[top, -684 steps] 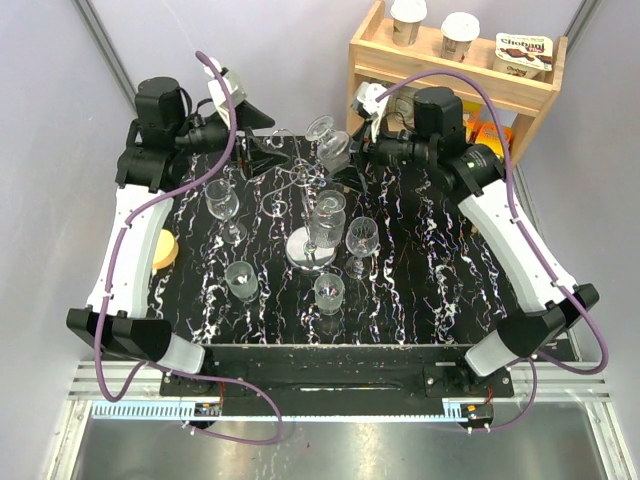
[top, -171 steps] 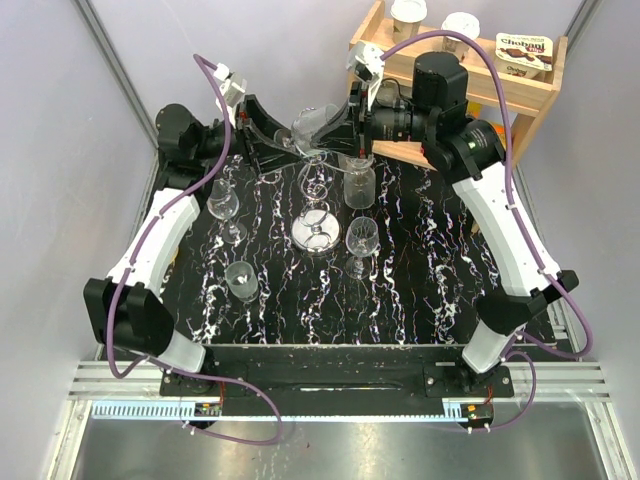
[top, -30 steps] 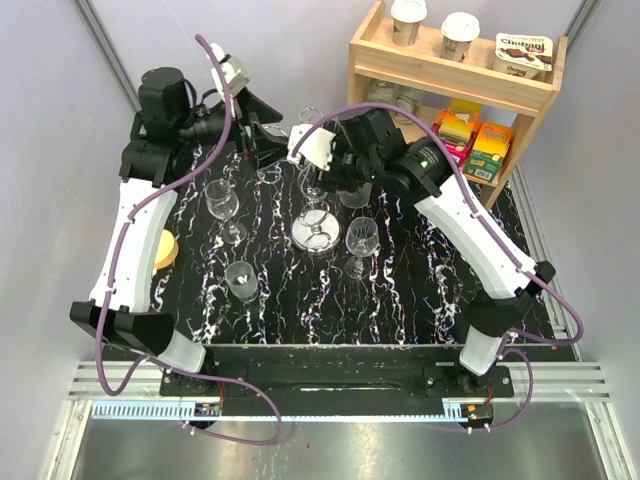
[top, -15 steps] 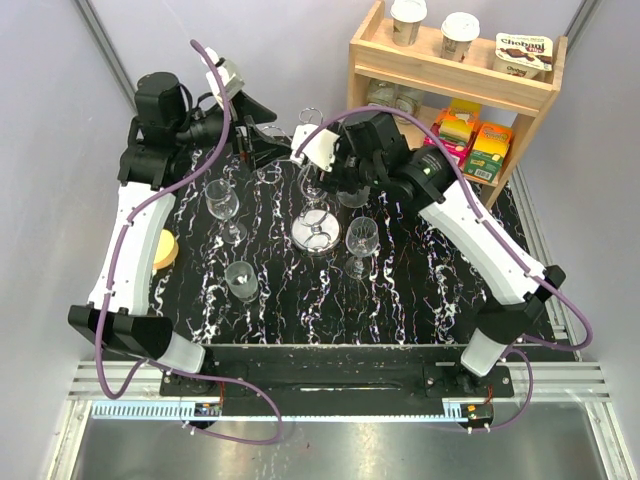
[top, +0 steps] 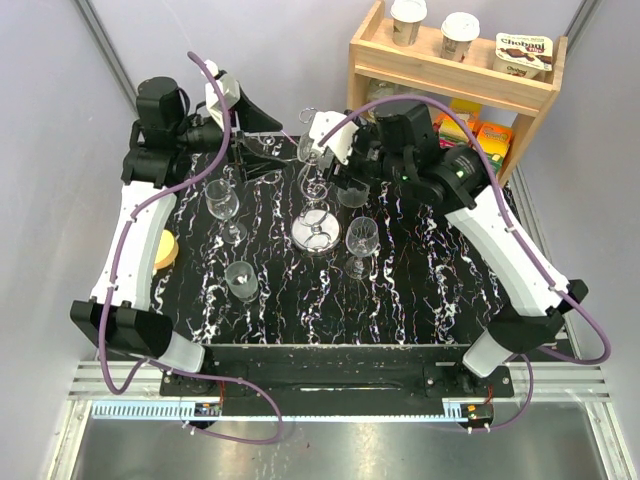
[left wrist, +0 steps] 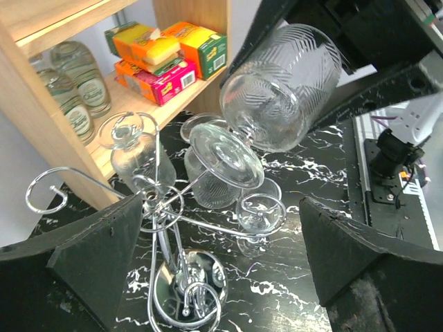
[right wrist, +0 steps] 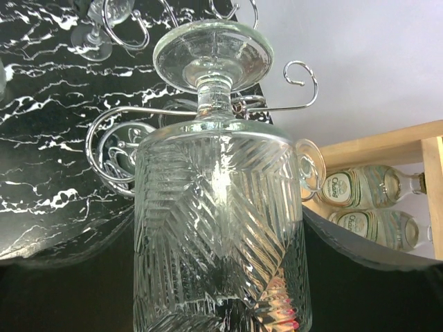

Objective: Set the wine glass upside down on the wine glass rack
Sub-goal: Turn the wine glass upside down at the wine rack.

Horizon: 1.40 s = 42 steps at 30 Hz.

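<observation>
The wine glass (left wrist: 280,86) has a ribbed bowl (right wrist: 221,228), and my right gripper (right wrist: 218,238) is shut on that bowl. The glass lies tilted, with its round foot (right wrist: 211,55) pointing away from the wrist toward the wine glass rack (left wrist: 166,221). Its stem sits level with one curled arm (right wrist: 124,138); whether they touch I cannot tell. The rack (top: 315,205) is shiny silver wire on a disc base (top: 315,232). My left gripper (top: 255,140) hovers open on the rack's left, nothing between its fingers (left wrist: 90,256).
A small glass (left wrist: 135,159) hangs foot-up on the rack. Loose glasses stand around it (top: 222,200), (top: 241,280), (top: 362,238), (top: 352,192). A wooden shelf unit (top: 455,75) with cups, bottles and boxes stands at the back right. A yellow sponge (top: 165,250) lies at the left edge.
My right arm has turned its gripper nearly on the spot with the glass still in its grip. The left arm has hardly moved.
</observation>
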### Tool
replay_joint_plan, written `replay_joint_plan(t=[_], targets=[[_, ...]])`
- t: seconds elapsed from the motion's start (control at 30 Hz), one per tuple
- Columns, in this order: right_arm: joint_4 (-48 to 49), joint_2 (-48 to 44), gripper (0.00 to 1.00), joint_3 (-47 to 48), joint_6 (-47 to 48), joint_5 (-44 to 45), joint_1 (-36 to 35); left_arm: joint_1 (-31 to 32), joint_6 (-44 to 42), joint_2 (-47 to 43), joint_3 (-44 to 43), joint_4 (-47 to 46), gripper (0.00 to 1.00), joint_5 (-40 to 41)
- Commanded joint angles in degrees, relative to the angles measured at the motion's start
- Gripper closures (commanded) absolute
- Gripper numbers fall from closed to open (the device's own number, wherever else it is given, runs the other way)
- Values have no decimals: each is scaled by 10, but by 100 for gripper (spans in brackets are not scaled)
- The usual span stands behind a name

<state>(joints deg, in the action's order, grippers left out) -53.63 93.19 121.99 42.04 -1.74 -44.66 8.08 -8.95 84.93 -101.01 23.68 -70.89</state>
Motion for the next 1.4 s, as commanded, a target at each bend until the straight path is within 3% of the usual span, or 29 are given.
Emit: replay_joint_plan(t=[0.0,0.13,0.23,0.3,0.43,0.53,0.63,0.9,1.1,1.17,1.23,1.27,1.37], targets=[[60,-36,100,12,-17,-71,16,-2,8,2,6,-68,1,-77],[50,-25,100,35,-28,-116,21,-2,23,5,14,-101,1,-94],[40,-13,100,56,-29,-138,21,-2,129,14,32,-234,1,-117],[36,-9,100,61,-28,-150,20,-3,249,19,56,-387,1,-135],[25,0,100,78,-30,-173,21,0,621,65,87,-807,1,-147],[18,9,100,89,-31,-179,20,1,875,131,29,-1051,1,-164],[14,19,100,98,-30,-172,22,11,1068,203,-70,-1190,1,-195],[12,34,100,109,-31,-151,24,5,1119,191,-87,-1191,1,-198],[8,45,100,137,-37,-146,27,-23,1185,221,-226,-1152,1,-193],[5,46,100,140,-42,-150,27,-45,1124,217,-255,-1053,1,-169],[2,48,100,142,-47,-157,27,-68,977,175,-215,-868,1,-124],[0,47,100,144,-50,-160,27,-76,881,154,-219,-752,1,-107],[-6,47,100,148,-57,-165,27,-80,490,118,-340,-242,1,-16]])
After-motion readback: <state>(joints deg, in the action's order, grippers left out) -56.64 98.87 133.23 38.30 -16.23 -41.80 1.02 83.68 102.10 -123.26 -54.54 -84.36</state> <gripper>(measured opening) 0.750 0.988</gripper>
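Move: The wine glass is already in the right hand, lying nearly on its side with its foot to the left; the rack's hub is about 5 cm ahead, 4 cm left and 7 cm below that hand. A glass already hung on the rack is roughly 2 cm ahead, 6 cm right and 11 cm below it; a stemmed glass stands on the table some 3 cm back, 5 cm right and 29 cm below. From the empty left hand the rack's hub lies about 4 cm ahead, 6 cm right and 9 cm down. Still gripping the bowl, the right hand lifts the glass and carries it left over the rack, about 3 cm each way with a small dip on the way, while tipping it some 10 degrees foot-up and turning slightly counter-clockwise. The left hand, wide open and holding nothing, lingers near its place as it turns clockwise and rolls, then rises quickly about 10 cm and draws off leftward from the glass, undoing part of that turn and roll. ##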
